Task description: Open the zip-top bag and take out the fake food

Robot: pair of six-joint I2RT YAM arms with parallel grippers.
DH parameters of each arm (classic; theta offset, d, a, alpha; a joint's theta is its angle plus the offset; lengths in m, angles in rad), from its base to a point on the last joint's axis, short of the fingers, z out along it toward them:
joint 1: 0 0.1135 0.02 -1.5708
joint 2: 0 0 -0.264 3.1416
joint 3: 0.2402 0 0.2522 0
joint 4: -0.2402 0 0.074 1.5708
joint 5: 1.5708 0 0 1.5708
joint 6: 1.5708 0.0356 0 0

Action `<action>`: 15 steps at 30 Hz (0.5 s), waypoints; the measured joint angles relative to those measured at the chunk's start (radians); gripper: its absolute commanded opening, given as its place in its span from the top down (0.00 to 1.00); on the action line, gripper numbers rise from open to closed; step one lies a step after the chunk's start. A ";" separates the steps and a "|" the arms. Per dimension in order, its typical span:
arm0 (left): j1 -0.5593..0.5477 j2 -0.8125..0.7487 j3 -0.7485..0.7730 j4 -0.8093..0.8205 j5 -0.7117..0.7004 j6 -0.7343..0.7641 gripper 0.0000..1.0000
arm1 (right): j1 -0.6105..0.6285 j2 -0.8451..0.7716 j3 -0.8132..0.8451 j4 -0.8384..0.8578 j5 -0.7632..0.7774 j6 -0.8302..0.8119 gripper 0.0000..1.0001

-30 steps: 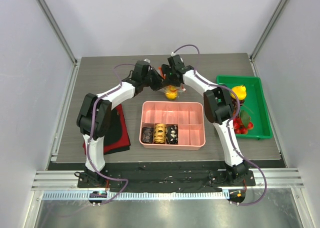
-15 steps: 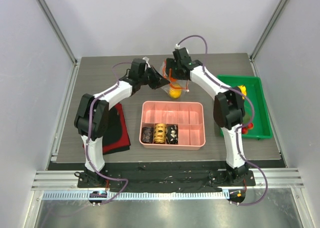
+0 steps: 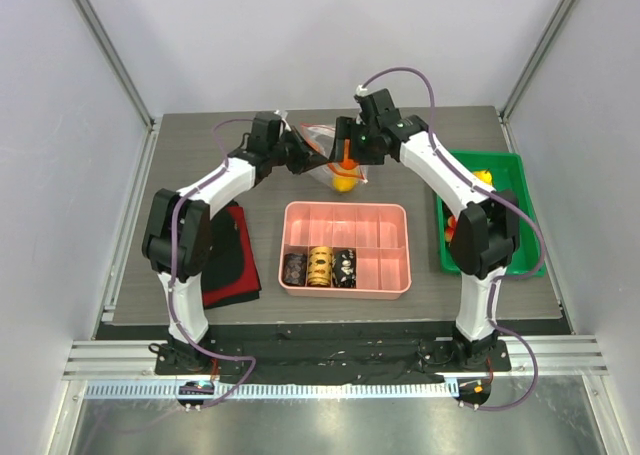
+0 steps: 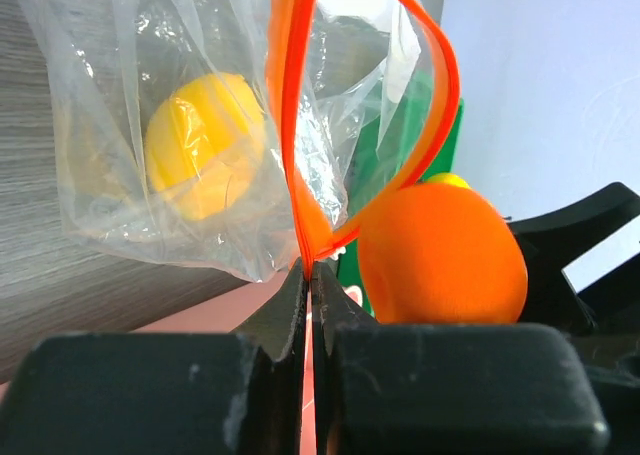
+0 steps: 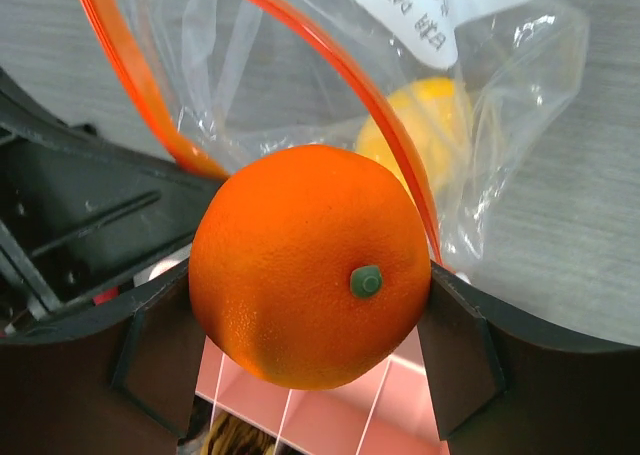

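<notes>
The clear zip-top bag (image 3: 322,147) hangs above the table behind the pink tray. My left gripper (image 4: 310,271) is shut on its red-orange zip strip (image 4: 288,125). The bag's mouth gapes open (image 5: 300,35). A yellow piece of fake food (image 4: 205,147) still lies inside the bag (image 5: 432,125), low near the table (image 3: 343,183). My right gripper (image 5: 310,305) is shut on an orange fake fruit (image 5: 310,265) with a green stem, held just outside the bag's mouth (image 3: 347,158) (image 4: 440,257).
A pink compartment tray (image 3: 346,208) sits in front of the bag, with three dark and gold cylinders (image 3: 320,267) in its near-left cells. A green bin (image 3: 480,156) at the right holds yellow and red fruit. A dark cloth (image 3: 232,257) lies at the left.
My right gripper has moved up and to the right, drawing the orange out of the bag's mouth. My left gripper has shifted slightly left, still pinching the zip strip.
</notes>
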State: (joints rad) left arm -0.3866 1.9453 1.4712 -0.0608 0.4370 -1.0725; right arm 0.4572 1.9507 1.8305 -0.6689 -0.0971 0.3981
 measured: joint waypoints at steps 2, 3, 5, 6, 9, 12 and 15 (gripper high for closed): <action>0.000 0.000 0.000 -0.008 0.001 0.007 1.00 | -0.001 -0.013 -0.008 -0.016 -0.011 0.000 0.97; 0.000 0.000 0.000 -0.012 0.001 0.009 1.00 | -0.002 -0.026 -0.015 -0.026 -0.010 0.002 0.95; 0.000 0.000 0.000 -0.018 0.001 0.011 1.00 | -0.013 -0.062 -0.025 -0.047 -0.003 0.006 0.94; -0.001 0.000 0.000 -0.020 0.001 0.012 1.00 | -0.023 -0.088 -0.029 -0.061 0.006 0.008 0.93; -0.001 0.000 0.002 -0.021 0.002 0.011 1.00 | -0.098 -0.194 -0.056 -0.087 0.034 0.020 0.91; -0.002 0.000 0.014 -0.026 0.002 0.011 1.00 | -0.235 -0.332 -0.140 -0.110 0.076 0.030 0.91; -0.006 0.000 0.033 -0.025 0.003 0.011 1.00 | -0.418 -0.455 -0.258 -0.142 0.115 0.037 0.88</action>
State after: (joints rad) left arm -0.3923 1.9450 1.5043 -0.0860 0.4400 -1.0615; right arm 0.0387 1.4952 1.5726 -0.8104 0.0177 0.4351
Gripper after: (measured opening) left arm 0.003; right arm 0.788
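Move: The green tray that the orange is bound for has its middle about 29 cm to the right of the right hand, 5 cm back and some 17 cm below. In it the pear lies roughly 27 cm right and 2 cm farther out, the red fruit about 27 cm right and 11 cm back. The yellow fruit in the bag is some 4 cm ahead, 2 cm left and 13 cm down. From the left hand, the tray is about 34 cm right, 5 cm back. Still gripping the orange between its pads, the right hand eases back a little, then lifts about 7 cm and sweeps fast to the right, some 23 cm, away from the bag and out over the green tray, drawing back about 5 cm in all and turning roughly 30 degrees clockwise. The shut left fingers keep their pinch on the bag's orange zip edge, nearly in place. ##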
